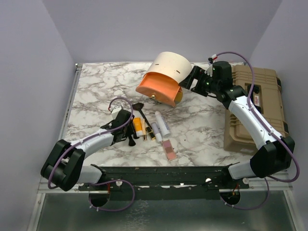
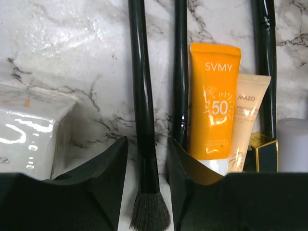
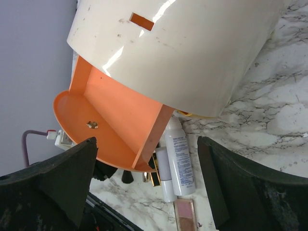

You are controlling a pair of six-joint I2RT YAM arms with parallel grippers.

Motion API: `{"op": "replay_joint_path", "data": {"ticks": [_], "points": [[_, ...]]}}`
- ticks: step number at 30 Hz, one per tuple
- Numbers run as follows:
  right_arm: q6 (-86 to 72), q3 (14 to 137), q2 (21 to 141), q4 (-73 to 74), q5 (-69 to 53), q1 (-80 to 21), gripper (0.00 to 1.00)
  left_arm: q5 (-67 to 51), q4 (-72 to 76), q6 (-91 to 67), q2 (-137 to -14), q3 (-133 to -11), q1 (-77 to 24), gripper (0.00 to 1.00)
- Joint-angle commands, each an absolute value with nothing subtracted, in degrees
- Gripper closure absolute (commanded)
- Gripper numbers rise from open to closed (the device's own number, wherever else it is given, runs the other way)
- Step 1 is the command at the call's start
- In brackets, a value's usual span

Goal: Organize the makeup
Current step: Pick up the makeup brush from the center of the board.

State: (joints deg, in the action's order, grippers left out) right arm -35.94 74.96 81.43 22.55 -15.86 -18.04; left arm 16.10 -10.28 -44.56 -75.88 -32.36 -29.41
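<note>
The makeup lies in a row on the marble table: an orange tube [image 1: 138, 126], a gold-black lipstick [image 1: 150, 131], two white tubes [image 1: 162, 124] and a pink palette [image 1: 169, 149]. My left gripper [image 1: 129, 129] is low over the row's left end. In the left wrist view it [image 2: 147, 144] stands open around a black brush [image 2: 142, 96] that lies on the table, with a gap on each side. The orange tube [image 2: 214, 101], a beige tube [image 2: 248, 115] and a white compact [image 2: 29, 132] flank it. My right gripper [image 1: 192, 79] is open beside the cream case [image 1: 168, 72].
The cream case [image 3: 183, 48] is tilted, its orange inside [image 3: 110, 110] facing the near side, and it fills the space ahead of the right gripper [image 3: 147, 144]. A tan toolbox [image 1: 255, 106] lies along the right edge. Two more black brushes [image 2: 180, 72] lie beside the first.
</note>
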Motion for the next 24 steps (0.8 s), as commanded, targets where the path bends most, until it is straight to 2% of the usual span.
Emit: {"op": "replay_joint_path", "data": {"ticks": [1, 6, 18, 20, 24], "points": [[-35.3, 77.1, 81.6, 23.8, -14.6, -18.3, 0.08, 12.0, -14.6, -46.3, -72.7, -28.8, -29.5, 0.61], [-35.7, 76.8, 81.8, 23.6, -14.2, -18.2, 0.08, 12.8, -15.4, -46.3, -69.8, -27.8, -29.7, 0.66], [-36.1, 76.3, 82.3, 23.2, -14.9, -18.3, 0.08, 17.8, -17.9, -42.6, -78.9, -33.8, -32.4, 0.67], [-36.2, 76.2, 82.3, 23.1, -14.7, -18.3, 0.08, 18.0, -18.0, -42.3, -79.8, -34.1, -32.9, 0.77], [-36.3, 76.3, 82.4, 23.0, -14.7, -18.3, 0.08, 18.4, -18.2, -42.5, -79.6, -33.5, -33.3, 0.89]]}}
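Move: The brush to be picked up lies between the left hand's half-open fingers, bristles towards the robot, its middle about 4 cm ahead, 1 cm to the left and 1 cm below. A second brush runs alongside, its middle roughly 6 cm ahead and 1 cm to the right; the orange tube is about 4 cm ahead and 4 cm right, the white box 2 cm ahead and 6 cm left. From the right hand, the brush lies some 28 cm left, 8 cm back and 24 cm below. Keeping low over the board, the left hand draws back about 2 cm along the brush towards its bristle end, then eases some 1 cm forward and 1 cm to the right, turning roughly 5 degrees with a slight clockwise swing. During that last shift its fingers close from less than half open to nearly shut and pinch the brush from both sides, where the handle meets the collar above the bristles. ##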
